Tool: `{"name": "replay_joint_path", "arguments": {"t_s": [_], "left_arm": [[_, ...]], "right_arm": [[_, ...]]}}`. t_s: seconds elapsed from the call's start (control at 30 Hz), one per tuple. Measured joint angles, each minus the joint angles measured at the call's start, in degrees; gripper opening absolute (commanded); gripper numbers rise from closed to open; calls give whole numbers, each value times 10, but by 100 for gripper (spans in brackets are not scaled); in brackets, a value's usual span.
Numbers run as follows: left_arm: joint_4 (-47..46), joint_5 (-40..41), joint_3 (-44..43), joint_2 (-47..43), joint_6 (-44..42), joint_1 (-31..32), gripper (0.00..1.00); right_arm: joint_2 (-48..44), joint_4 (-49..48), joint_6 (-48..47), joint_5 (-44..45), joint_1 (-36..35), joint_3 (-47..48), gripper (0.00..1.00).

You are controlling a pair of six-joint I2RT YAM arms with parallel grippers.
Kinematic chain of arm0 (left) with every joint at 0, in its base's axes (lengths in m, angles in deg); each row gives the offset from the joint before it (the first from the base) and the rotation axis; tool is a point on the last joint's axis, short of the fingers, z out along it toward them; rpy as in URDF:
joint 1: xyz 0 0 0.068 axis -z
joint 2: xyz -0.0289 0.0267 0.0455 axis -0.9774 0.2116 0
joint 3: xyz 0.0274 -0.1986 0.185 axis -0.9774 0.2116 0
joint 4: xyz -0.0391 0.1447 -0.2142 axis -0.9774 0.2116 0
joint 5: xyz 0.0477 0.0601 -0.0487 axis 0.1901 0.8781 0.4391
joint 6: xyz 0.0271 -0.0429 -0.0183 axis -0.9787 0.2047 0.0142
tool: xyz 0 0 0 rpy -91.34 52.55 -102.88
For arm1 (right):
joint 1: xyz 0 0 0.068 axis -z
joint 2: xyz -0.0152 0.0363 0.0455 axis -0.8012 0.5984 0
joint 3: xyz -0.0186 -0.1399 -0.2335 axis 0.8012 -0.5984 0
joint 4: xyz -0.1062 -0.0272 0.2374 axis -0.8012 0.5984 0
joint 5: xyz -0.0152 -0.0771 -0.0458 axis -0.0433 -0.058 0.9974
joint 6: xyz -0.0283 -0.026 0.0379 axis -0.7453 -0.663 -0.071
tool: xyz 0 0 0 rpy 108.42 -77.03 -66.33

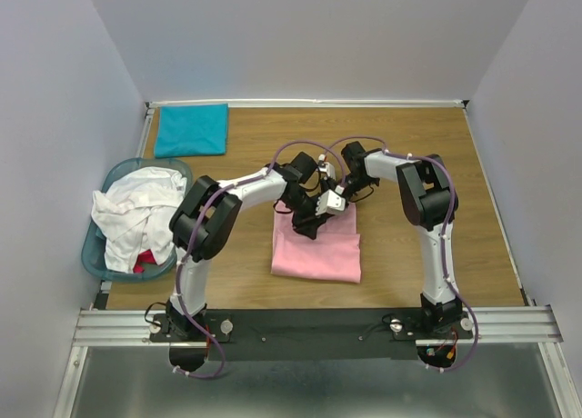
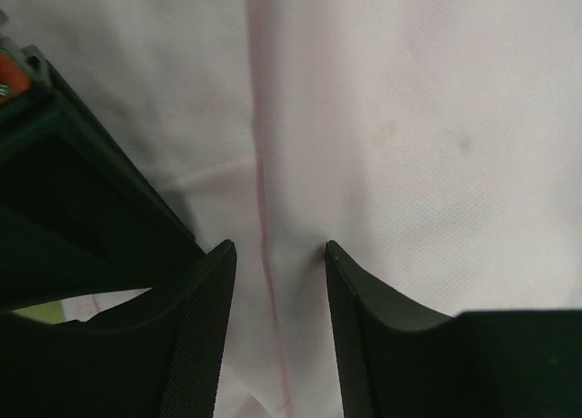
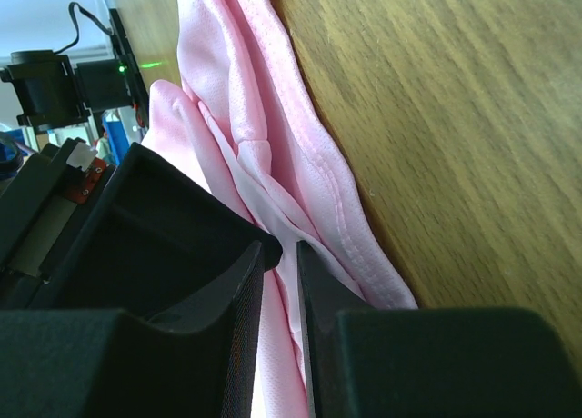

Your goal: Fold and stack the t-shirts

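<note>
A light pink t-shirt [image 1: 316, 250] lies partly folded in the middle of the wooden table [image 1: 418, 145]. Both grippers meet at its far edge. My left gripper [image 1: 305, 227] points down onto the pink cloth [image 2: 409, 118]; its fingers [image 2: 280, 247] stand apart with a seam running between them. My right gripper [image 1: 329, 209] comes in low from the right, its jaws [image 3: 284, 247] nearly closed on bunched layers of the pink hem [image 3: 273, 118]. A teal t-shirt [image 1: 191, 130] lies folded at the back left. White t-shirts [image 1: 136, 213] are heaped in a basket.
The light-blue plastic basket [image 1: 95, 254] stands at the left edge of the table, with something red [image 1: 141, 259] under the white cloth. Grey walls close the table on three sides. The arms' base rail [image 1: 318, 325] runs along the near edge.
</note>
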Motion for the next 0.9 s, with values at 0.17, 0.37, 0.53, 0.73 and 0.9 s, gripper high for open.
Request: {"name": "replay_joint_path", "arguments": {"t_s": [0.17, 0.37, 0.53, 0.73, 0.9], "left_arm": [[23, -14, -6, 8, -18, -1, 45], [36, -19, -6, 9, -29, -1, 19], [36, -17, -6, -7, -27, -1, 1], [37, -12, -8, -40, -26, -1, 0], [41, 3, -30, -46, -26, -2, 0]], "right_arm": [[0, 0, 0, -1, 0, -1, 29], [0, -2, 0, -4, 0, -5, 28], [0, -4, 0, -10, 0, -11, 28], [0, -5, 0, -19, 0, -20, 28], [0, -5, 0, -23, 0, -25, 28]]}}
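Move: The left hand's half-open fingers are already down at the pink t-shirt, its upper fabric right at them, about 1 cm below. From this hand the shirt's near edge lies roughly 12 cm back and 2 cm right, its left edge about 9 cm left and 3 cm back. The right gripper, low on the shirt, is some 4 cm ahead and 4 cm right. From the right hand the fabric to be pinched is about 4 cm back and 4 cm left. The left hand eases back 1 cm, pinches the pink t-shirt's upper fabric shut, then lifts it about 4 cm. ##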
